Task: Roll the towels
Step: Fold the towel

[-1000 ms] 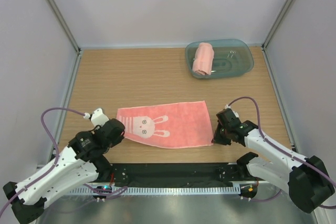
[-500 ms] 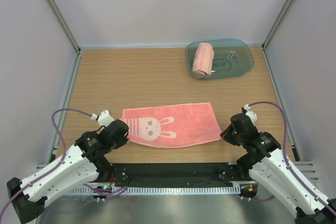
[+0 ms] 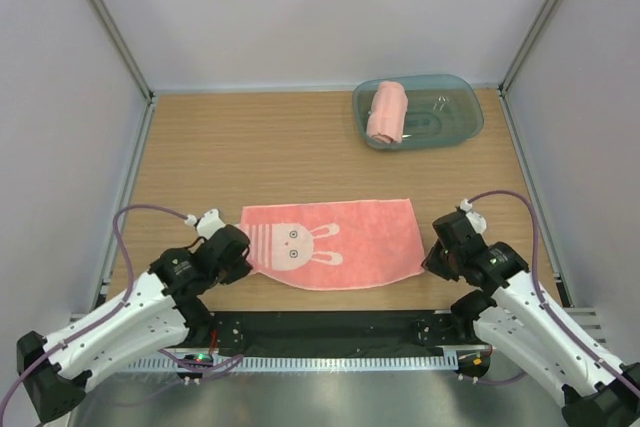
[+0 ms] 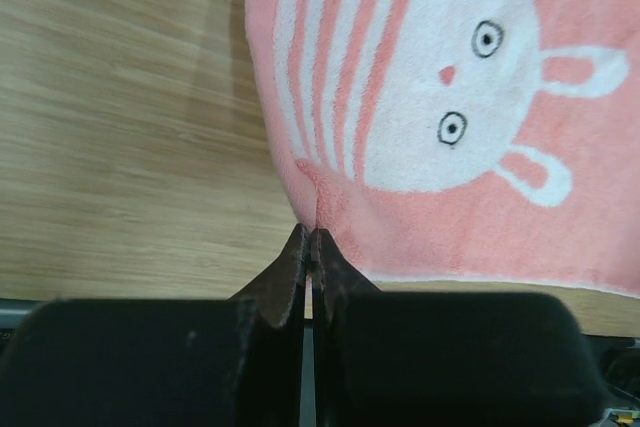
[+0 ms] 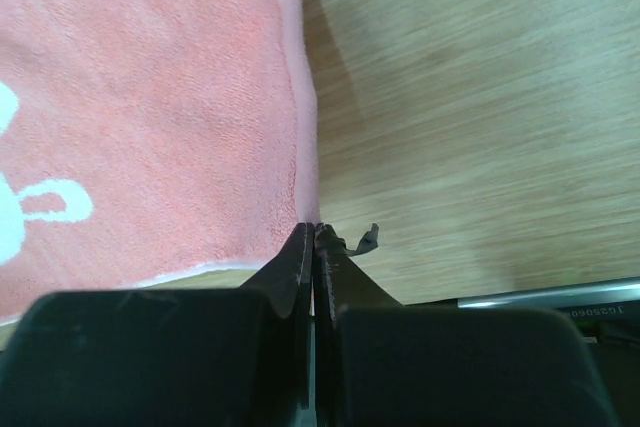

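One salmon-pink towel [image 3: 340,242] with a white bunny print lies spread flat near the table's front edge. My left gripper [image 3: 247,260] is shut on its near left corner; in the left wrist view the jaws [image 4: 310,237] pinch the towel [image 4: 450,207] just below the striped band. My right gripper [image 3: 426,265] is shut on the near right corner, and the right wrist view shows its tips [image 5: 314,230] closed on the hem of the towel [image 5: 150,97]. A second towel [image 3: 387,112] lies rolled up inside the tub at the back right.
The translucent blue-green tub [image 3: 462,117] stands at the far right corner of the wooden table [image 3: 250,147]. A black rail runs along the near edge between the arm bases. Grey walls close in the left, right and back sides.
Both grippers have carried the flat towel to the right and slightly nearer, drawing it out straighter. The right arm's elbow has swung towards the near side.
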`<action>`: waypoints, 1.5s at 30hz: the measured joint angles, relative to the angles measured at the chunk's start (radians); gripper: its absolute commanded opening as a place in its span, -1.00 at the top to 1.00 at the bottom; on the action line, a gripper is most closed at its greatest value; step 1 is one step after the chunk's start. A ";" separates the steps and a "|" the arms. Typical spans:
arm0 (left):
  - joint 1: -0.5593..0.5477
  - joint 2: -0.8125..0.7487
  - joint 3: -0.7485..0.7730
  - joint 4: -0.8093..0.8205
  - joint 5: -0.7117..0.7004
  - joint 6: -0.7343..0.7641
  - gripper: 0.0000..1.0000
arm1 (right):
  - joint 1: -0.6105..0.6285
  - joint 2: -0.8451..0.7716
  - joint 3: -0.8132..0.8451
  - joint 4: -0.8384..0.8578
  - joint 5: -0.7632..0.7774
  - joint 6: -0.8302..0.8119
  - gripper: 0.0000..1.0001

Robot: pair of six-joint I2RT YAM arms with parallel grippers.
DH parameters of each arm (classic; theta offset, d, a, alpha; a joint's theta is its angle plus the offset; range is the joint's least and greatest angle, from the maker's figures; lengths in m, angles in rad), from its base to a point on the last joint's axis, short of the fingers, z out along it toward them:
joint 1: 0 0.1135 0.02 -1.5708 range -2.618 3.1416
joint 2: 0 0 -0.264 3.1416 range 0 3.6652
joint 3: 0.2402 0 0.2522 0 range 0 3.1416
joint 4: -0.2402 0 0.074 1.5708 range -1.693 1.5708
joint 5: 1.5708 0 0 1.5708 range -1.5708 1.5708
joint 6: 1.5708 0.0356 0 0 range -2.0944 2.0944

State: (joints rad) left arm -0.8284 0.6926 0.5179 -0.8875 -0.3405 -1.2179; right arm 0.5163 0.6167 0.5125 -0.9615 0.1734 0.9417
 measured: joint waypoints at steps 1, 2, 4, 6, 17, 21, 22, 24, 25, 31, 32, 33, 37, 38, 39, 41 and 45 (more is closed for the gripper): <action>0.000 -0.014 0.017 -0.009 -0.009 0.008 1.00 | 0.000 0.016 0.013 0.006 -0.002 -0.004 0.98; 0.000 -0.026 0.034 -0.014 -0.021 0.019 1.00 | 0.000 0.035 0.033 0.010 -0.001 -0.009 0.98; 0.000 -0.041 0.062 -0.017 -0.047 0.036 1.00 | 0.000 0.080 0.083 0.026 0.000 -0.024 0.98; 0.000 -0.045 0.083 -0.020 -0.067 0.054 1.00 | 0.000 0.122 0.135 0.050 0.000 -0.039 0.98; 0.153 0.129 0.186 0.004 -0.101 0.191 1.00 | -0.111 0.364 0.271 0.198 -0.036 -0.148 0.98; 0.272 0.175 0.196 0.043 -0.061 0.262 1.00 | -0.184 0.438 0.306 0.242 -0.074 -0.184 0.98; 0.293 0.192 0.203 0.051 -0.052 0.280 0.99 | -0.196 0.459 0.315 0.256 -0.087 -0.191 0.98; 0.324 0.224 0.217 0.071 -0.033 0.309 0.99 | -0.212 0.496 0.328 0.274 -0.103 -0.204 0.98; 0.335 0.240 0.224 0.080 -0.026 0.317 1.00 | -0.216 0.513 0.335 0.284 -0.111 -0.208 0.98; 0.397 0.378 0.292 0.129 0.030 0.385 0.99 | -0.227 0.591 0.357 0.326 -0.137 -0.231 0.98; 0.407 0.401 0.307 0.133 0.037 0.393 0.99 | -0.230 0.601 0.362 0.328 -0.140 -0.233 0.98; 0.417 0.425 0.322 0.136 0.043 0.401 0.99 | -0.233 0.614 0.368 0.335 -0.143 -0.235 0.98; 0.459 0.508 0.377 0.146 0.072 0.435 0.99 | -0.250 0.652 0.388 0.352 -0.146 -0.243 0.98; 0.467 0.528 0.387 0.153 0.077 0.441 1.00 | -0.253 0.661 0.392 0.356 -0.147 -0.246 0.98; 0.475 0.546 0.395 0.158 0.081 0.446 0.99 | -0.257 0.669 0.396 0.360 -0.148 -0.250 0.98; 0.486 0.581 0.407 0.168 0.092 0.455 0.99 | -0.266 0.686 0.402 0.368 -0.151 -0.256 0.98; 0.502 0.644 0.417 0.189 0.108 0.469 0.99 | -0.293 0.726 0.414 0.377 -0.166 -0.268 0.98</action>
State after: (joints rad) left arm -0.3264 1.3365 0.9352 -0.6987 -0.2329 -0.7486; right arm 0.2230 1.3426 0.9260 -0.5846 0.0071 0.6739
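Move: Both hands hold the pink towel's near corners some 6 cm above the table. The far left corner lies about 17 cm ahead of the left hand and 4 cm to its left; the rabbit face is about 7 cm ahead and 10 cm to its right. From the right hand the far right corner is about 18 cm ahead and 1 cm left, with the rolled towel some 45 cm ahead, 4 cm left. Both closed grippers lift the near edge about 5 cm and carry it roughly 15 cm forward towards the far edge. ##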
